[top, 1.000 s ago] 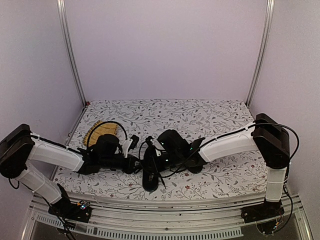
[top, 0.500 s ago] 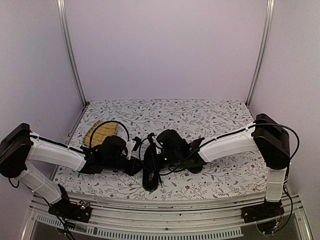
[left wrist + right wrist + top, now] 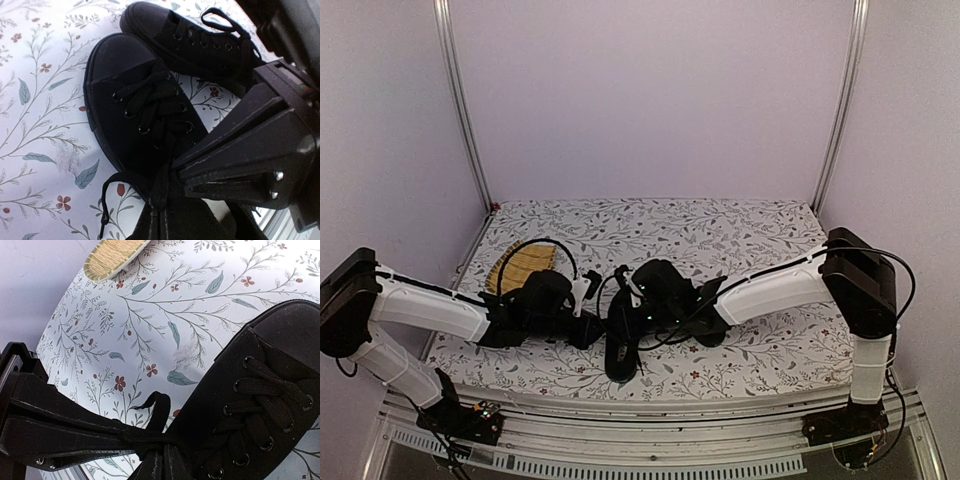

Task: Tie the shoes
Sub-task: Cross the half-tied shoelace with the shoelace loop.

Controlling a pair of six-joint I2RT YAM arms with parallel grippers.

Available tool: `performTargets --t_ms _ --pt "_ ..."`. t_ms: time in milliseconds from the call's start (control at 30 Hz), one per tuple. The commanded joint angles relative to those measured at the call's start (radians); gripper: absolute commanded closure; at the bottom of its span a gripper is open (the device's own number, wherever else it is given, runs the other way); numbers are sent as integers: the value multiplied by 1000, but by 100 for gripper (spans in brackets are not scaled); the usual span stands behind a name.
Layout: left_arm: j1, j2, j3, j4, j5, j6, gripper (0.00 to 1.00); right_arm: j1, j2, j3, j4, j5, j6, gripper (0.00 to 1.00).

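Two black canvas shoes lie at the table's front middle. The near shoe (image 3: 620, 352) (image 3: 135, 115) (image 3: 265, 390) points its toe at the table's back, and the other shoe (image 3: 200, 40) lies beside it under the right arm. My left gripper (image 3: 590, 325) (image 3: 162, 202) is shut on a black lace at the near shoe's tongue. My right gripper (image 3: 626, 314) (image 3: 159, 452) is shut on the lace too, tip to tip with the left one. A loose lace end (image 3: 106, 202) (image 3: 161, 405) curls onto the cloth beside them.
A yellow woven mat (image 3: 520, 264) (image 3: 114, 255) lies at the table's left, behind my left arm. The table carries a floral cloth (image 3: 740, 235). Plain walls and metal posts close in the sides and back.
My left gripper has stayed nearly in place. The right arm has barely moved. Both stay shut.
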Motion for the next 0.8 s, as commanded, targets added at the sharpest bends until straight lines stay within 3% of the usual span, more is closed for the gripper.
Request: performTargets --t_ms 0,400,633,767 --pt "-11 -22 -8 25 5 -3 100 -6 42 14 7 -8 -22 98" --pt "-12 -14 -4 16 11 -6 100 -6 41 4 28 -10 -21 98" --pt "-1 -98 -46 -17 -17 -20 70 -6 1 -55 46 4 -9 98" --pt "47 -161 -53 -54 3 -26 59 -7 -14 -74 50 4 -4 98"
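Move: The lace crossing, held at the shoe's left edge, is roughly 2 cm to the right of the left hand, level fore-and-aft and about 1 cm below. The half-tied shoe's middle lies some 4 cm to the left hand's right, 1 cm ahead and 4 cm lower; the other shoe lies about 17 cm right and 6 cm ahead. From the right hand, that crossing is about 1 cm to the left, level with it and at fingertip height. Left fingers open on the lace and back off 2 cm up and left; right keeps its pinch, sinking 1 cm. ##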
